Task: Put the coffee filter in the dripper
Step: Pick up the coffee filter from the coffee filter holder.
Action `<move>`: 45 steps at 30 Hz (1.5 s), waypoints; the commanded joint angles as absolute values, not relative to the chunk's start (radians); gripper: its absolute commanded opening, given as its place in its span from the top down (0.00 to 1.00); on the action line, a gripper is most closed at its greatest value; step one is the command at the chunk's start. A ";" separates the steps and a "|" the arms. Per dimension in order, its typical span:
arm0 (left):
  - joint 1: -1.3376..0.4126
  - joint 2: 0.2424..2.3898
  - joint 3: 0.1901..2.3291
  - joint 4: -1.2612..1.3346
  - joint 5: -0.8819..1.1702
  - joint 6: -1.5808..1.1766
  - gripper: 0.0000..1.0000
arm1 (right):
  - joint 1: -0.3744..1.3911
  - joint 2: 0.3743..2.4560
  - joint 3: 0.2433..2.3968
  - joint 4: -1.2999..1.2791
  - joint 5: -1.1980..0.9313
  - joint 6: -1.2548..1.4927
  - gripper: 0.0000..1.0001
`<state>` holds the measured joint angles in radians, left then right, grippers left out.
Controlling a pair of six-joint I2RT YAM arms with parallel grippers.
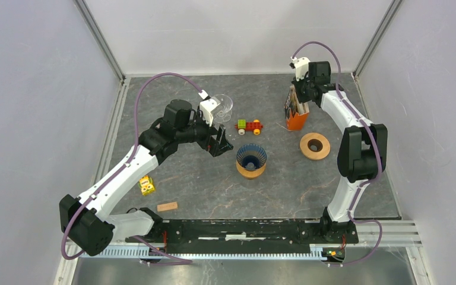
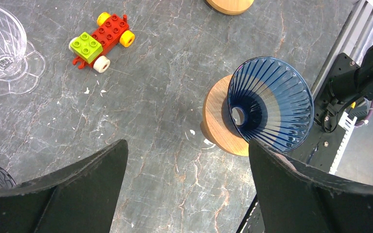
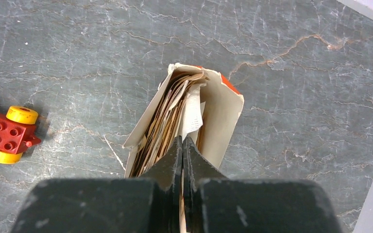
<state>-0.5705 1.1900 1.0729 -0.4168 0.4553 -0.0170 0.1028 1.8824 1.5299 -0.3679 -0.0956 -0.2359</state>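
The blue ribbed dripper [image 1: 251, 157] sits on a round wooden base near the table's middle, and its cone [image 2: 269, 104] is empty in the left wrist view. My left gripper [image 1: 219, 142] hangs open just left of it, jaws wide apart [image 2: 187, 145] over bare table. An orange box [image 1: 297, 116] at the back right stands open-topped [image 3: 223, 107] and holds a stack of brown coffee filters [image 3: 167, 116]. My right gripper [image 1: 300, 95] reaches down into the box from above. Its jaws [image 3: 182, 138] are shut, with a thin tan filter edge pinched between them.
A clear glass dripper [image 1: 222, 105] stands behind my left gripper. A red and yellow toy car [image 1: 249, 125] lies between the two drippers. A wooden ring [image 1: 314, 145] is right of the blue dripper. A yellow block [image 1: 147, 186] and a small wooden block [image 1: 167, 206] lie front left.
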 commanded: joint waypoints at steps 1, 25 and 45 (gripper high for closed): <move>-0.566 1.180 1.072 -0.383 0.480 -0.014 0.00 | 0.104 1.832 1.579 -0.353 -0.100 -0.219 1.00; -0.567 1.215 1.214 -0.432 0.416 0.040 0.00 | 0.101 1.524 1.517 -0.430 -0.106 -0.275 1.00; -0.567 1.219 1.438 -0.525 0.647 0.131 0.00 | 0.141 1.097 1.226 -0.214 -1.069 -0.120 1.00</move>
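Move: The right hand already pinches the coffee filter at the top of the coffee filter holder, whose middle sits roughly 8 cm below and about 1 cm back. From this hand the dripper is some 26 cm back, 19 cm to the left and a little lower; the toy car stands about 5 cm back and 17 cm left, the wooden ring 14 cm back and 6 cm right, both some 13 cm down. From the left hand the dripper is about 7 cm right, 3 cm back, 12 cm below. Keeping the coffee filter pinched in its shut fingertips, the right hand draws it up out of the holder by some 15 cm, easing back slightly, then sweeps back, up and to the left in the dripper's direction, tipping the fingers up and turning counter-clockwise. Late on, the open, empty left hand rises about 10 cm off the dripper's side. ##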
